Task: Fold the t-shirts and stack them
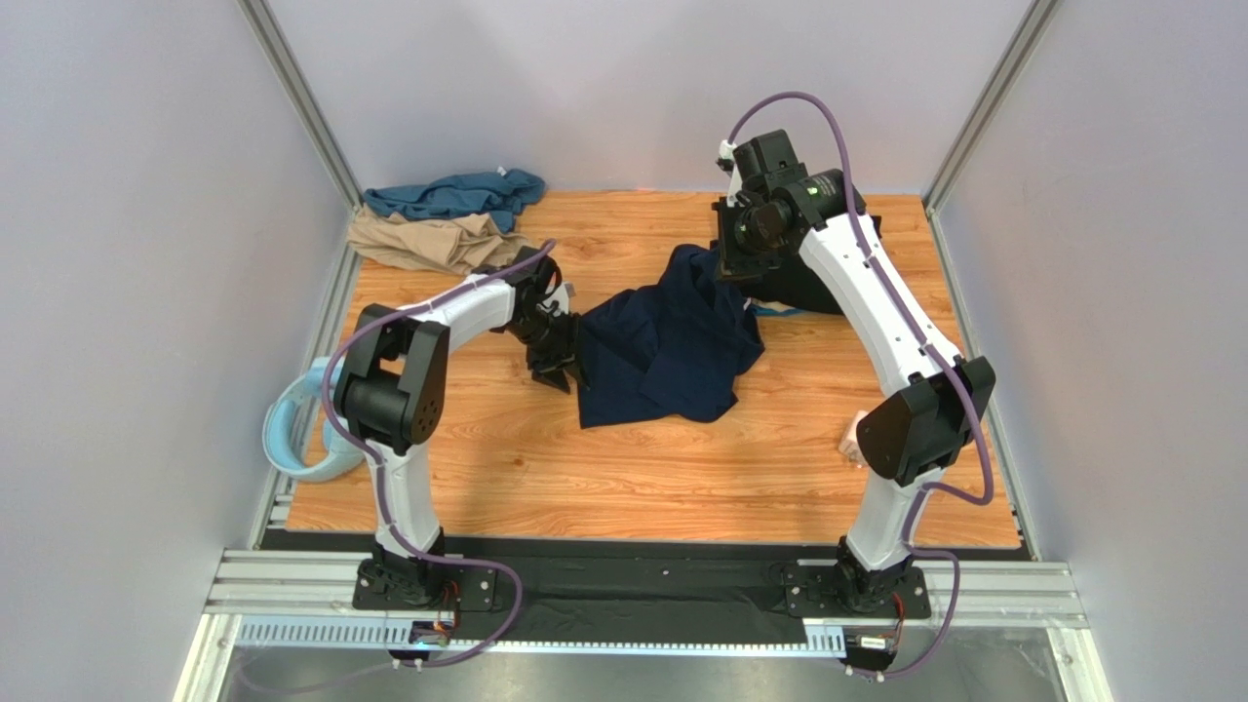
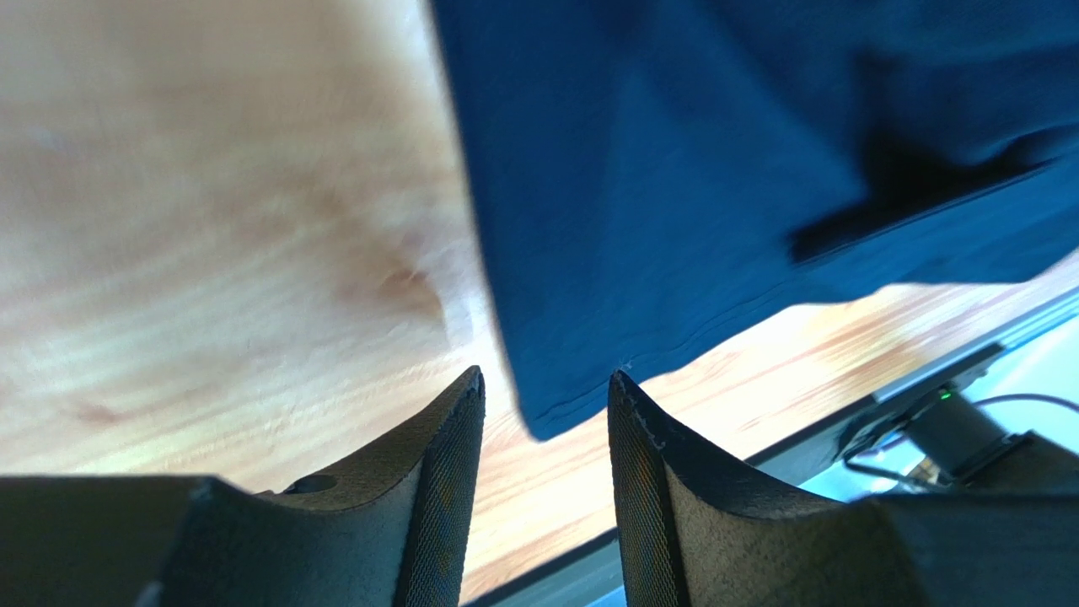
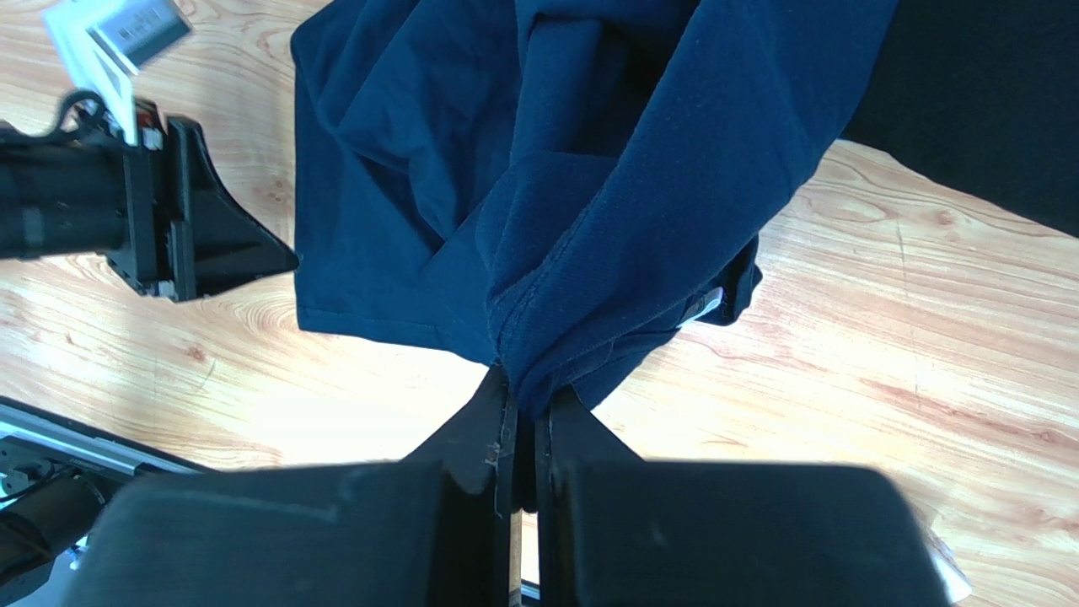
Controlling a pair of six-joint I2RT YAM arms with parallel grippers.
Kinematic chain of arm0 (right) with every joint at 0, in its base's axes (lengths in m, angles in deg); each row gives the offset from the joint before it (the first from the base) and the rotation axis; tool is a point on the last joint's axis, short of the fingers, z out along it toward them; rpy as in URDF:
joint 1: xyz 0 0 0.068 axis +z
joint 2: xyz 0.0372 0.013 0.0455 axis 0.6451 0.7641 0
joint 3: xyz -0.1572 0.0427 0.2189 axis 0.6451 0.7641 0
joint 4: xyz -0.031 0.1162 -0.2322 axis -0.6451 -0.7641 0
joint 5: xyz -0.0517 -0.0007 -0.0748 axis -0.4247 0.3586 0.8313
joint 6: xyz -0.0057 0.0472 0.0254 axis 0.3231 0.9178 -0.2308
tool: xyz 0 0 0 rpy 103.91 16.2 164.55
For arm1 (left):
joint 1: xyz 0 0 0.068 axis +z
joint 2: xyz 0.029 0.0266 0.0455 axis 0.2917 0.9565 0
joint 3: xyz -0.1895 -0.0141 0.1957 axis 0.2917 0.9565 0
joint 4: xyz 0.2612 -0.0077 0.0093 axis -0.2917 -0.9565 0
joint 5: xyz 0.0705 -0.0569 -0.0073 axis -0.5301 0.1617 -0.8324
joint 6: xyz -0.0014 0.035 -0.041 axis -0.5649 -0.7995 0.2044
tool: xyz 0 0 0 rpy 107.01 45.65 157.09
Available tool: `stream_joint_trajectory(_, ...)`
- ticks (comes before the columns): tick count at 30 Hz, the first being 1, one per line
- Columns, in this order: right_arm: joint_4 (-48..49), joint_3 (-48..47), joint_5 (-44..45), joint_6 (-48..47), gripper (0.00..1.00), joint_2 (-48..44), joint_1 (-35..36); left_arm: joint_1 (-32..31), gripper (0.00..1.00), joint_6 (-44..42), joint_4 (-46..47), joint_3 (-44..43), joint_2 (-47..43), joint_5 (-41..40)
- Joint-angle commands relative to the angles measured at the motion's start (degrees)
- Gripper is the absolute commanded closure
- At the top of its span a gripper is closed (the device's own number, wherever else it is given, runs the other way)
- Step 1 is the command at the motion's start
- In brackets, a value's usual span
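Observation:
The dark navy t-shirt lies rumpled mid-table, its far edge lifted. My right gripper is shut on a bunched fold of the navy shirt, holding it off the wood. My left gripper is open at the shirt's left edge, and a hemmed corner of the navy cloth lies just beyond its fingertips, not pinched. From above, the left gripper sits low against that edge and the right gripper is over the far side. A black t-shirt lies under the right arm. Teal and tan t-shirts are heaped at the back left.
A pale blue plastic ring hangs off the table's left edge by the left arm's elbow. A small white object sits near the right arm's elbow. Grey walls close in the table on three sides; a metal rail runs along the near edge.

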Motion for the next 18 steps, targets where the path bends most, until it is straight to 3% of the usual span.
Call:
stream_joint_trajectory(1, 2.29, -0.22, -1.72, -0.05, 1.00, -1.26, 0.16, -0.99, 0.52, -1.60, -2.36, 2.48, -1.60, -1.24)
stream_joint_trajectory(11, 2.37, -0.66, -3.48, 0.12, 1.00, 0.24, -0.55, -7.14, 0.52, -2.22, -3.06, -0.77, 5.79, -2.65)
stream_joint_trajectory(18, 2.46, -0.40, -4.45, 0.38, 1.00, -0.11, -2.22, -9.87, 0.53, -2.40, -5.61, -2.80, 10.54, -8.43)
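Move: The navy t-shirt's near-left corner lies about 6 cm back of the left hand, some 2 cm to its right and 3 cm below; the shirt's body lies about 13 cm right and 5 cm ahead. The beige t-shirt sits roughly 16 cm left and 23 cm ahead, the black t-shirt 30 cm right and 20 cm ahead. From the right hand, still gripping the navy shirt's raised end, that corner is about 11 cm back, 18 cm left and 22 cm below. Bring the left gripper about 4 cm back along the navy t-shirt's left edge, sinking some 2 cm, then sweep it about 4 cm right towards the near-left corner, so a fingertip pushes the edge inwards. Keep the fingers half open, turning the wrist roughly 10 degrees clockwise, while the right gripper holds the raised end still. ##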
